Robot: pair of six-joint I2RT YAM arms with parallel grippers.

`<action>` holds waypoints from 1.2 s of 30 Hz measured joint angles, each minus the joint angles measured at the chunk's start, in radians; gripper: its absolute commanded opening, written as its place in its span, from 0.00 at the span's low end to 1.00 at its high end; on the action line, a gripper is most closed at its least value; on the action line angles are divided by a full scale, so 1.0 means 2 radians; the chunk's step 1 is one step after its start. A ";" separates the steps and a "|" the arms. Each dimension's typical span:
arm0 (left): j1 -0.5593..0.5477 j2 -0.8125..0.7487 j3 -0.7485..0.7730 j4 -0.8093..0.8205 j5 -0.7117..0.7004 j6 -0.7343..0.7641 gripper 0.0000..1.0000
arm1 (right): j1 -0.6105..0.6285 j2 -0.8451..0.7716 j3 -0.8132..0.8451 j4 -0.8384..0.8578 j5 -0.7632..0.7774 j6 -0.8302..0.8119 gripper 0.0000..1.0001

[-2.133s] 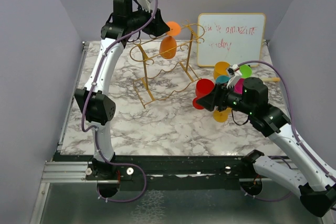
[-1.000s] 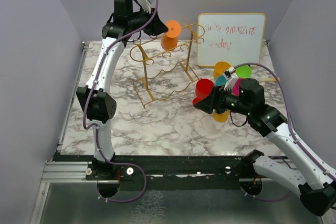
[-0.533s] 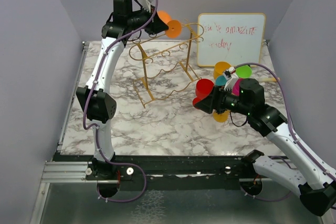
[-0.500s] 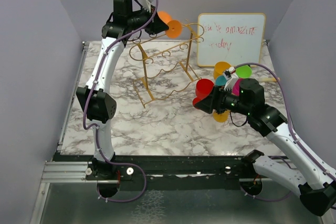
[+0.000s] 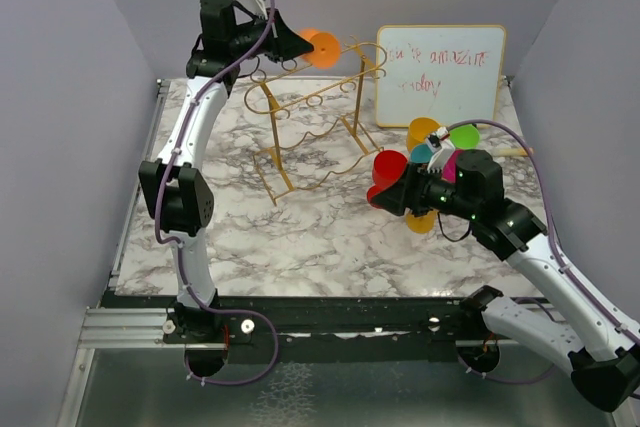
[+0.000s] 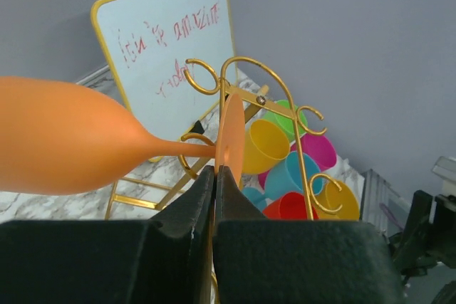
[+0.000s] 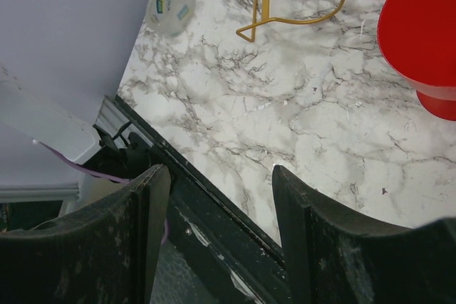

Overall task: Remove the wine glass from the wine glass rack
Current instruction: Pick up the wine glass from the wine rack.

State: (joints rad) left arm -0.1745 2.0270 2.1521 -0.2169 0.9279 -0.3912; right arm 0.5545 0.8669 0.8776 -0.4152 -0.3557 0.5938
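An orange wine glass (image 6: pixel 78 144) lies sideways in the air, bowl to the left and foot disc (image 6: pixel 229 129) to the right. My left gripper (image 6: pixel 215 170) is shut on the rim of that foot. In the top view this gripper (image 5: pixel 297 44) holds the glass (image 5: pixel 322 48) high, at the back rail of the gold wine glass rack (image 5: pixel 310 127). The rack's scrolls (image 6: pixel 242 69) stand just behind the foot; I cannot tell whether they touch. My right gripper (image 7: pixel 221 197) is open and empty, well above the table next to a red cup (image 7: pixel 420 33).
A whiteboard (image 5: pixel 440 72) with red writing leans at the back right. Several coloured cups (image 5: pixel 435 142) cluster in front of it, close to my right arm. A small white round lid (image 7: pixel 171 6) lies on the marble. The table's black front rail (image 7: pixel 214 211) shows between the fingers of my right gripper.
The left gripper closed on the glass's foot and swung the hanging glass up to lie sideways. The right arm stayed still.
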 measured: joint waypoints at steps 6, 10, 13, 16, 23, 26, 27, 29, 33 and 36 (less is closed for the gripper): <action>0.024 -0.002 -0.026 0.118 0.028 -0.101 0.00 | 0.000 -0.006 0.000 -0.002 0.006 0.004 0.65; 0.033 -0.002 -0.026 0.168 0.036 -0.140 0.00 | 0.000 -0.007 0.000 -0.003 0.007 0.006 0.65; 0.035 -0.003 -0.028 0.190 0.037 -0.156 0.00 | 0.000 -0.009 0.000 -0.003 0.009 0.010 0.65; 0.037 -0.003 -0.032 0.204 0.037 -0.165 0.00 | 0.000 -0.013 0.000 -0.003 0.009 0.010 0.65; 0.047 -0.019 -0.069 0.212 0.020 -0.157 0.00 | 0.000 -0.014 -0.001 -0.003 0.009 0.010 0.65; 0.051 -0.034 -0.081 0.206 -0.002 -0.136 0.00 | 0.000 -0.016 -0.002 -0.003 0.009 0.010 0.65; 0.052 -0.042 -0.088 0.202 -0.012 -0.128 0.00 | 0.000 -0.016 -0.003 -0.002 0.009 0.010 0.65; 0.056 -0.075 -0.122 0.201 -0.040 -0.109 0.00 | 0.000 -0.016 -0.004 -0.002 0.009 0.011 0.65; 0.077 -0.147 -0.195 0.204 -0.085 -0.092 0.00 | 0.000 -0.016 -0.005 -0.002 0.009 0.011 0.65; 0.109 -0.202 -0.249 0.209 -0.125 -0.081 0.00 | 0.000 -0.016 -0.005 -0.002 0.009 0.010 0.66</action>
State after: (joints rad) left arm 0.0425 1.6234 1.6547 0.2016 0.6781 -0.5537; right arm 0.5545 0.8345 0.8673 -0.4187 -0.3382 0.6144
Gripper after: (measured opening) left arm 0.006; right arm 0.647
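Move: The left hand already pinches the foot of the orange glass; the glass's middle is about 8 cm ahead, straight in line sideways and some 2 cm lower, with the bowl pointing away from the base. The rack's top rails centre roughly 5 cm back from this hand, 1 cm right and 3 below; the red glass stands about 14 cm back, 17 right and 30 below. From the right hand the orange glass lies some 38 cm ahead, 16 left and 11 higher. Keeping its fingers shut on the edge of the orange glass's foot, the left hand first lifts about 5 cm and eases a little left above the rack's far rail, its left side dipping some 10 degrees. After barely a pause and a small dip it speeds off to the left, away from the rack, ending about 13 cm left and 7 cm higher than it began, while the wrist swings some 25 degrees counter-clockwise and the fingers tip slightly upward. ##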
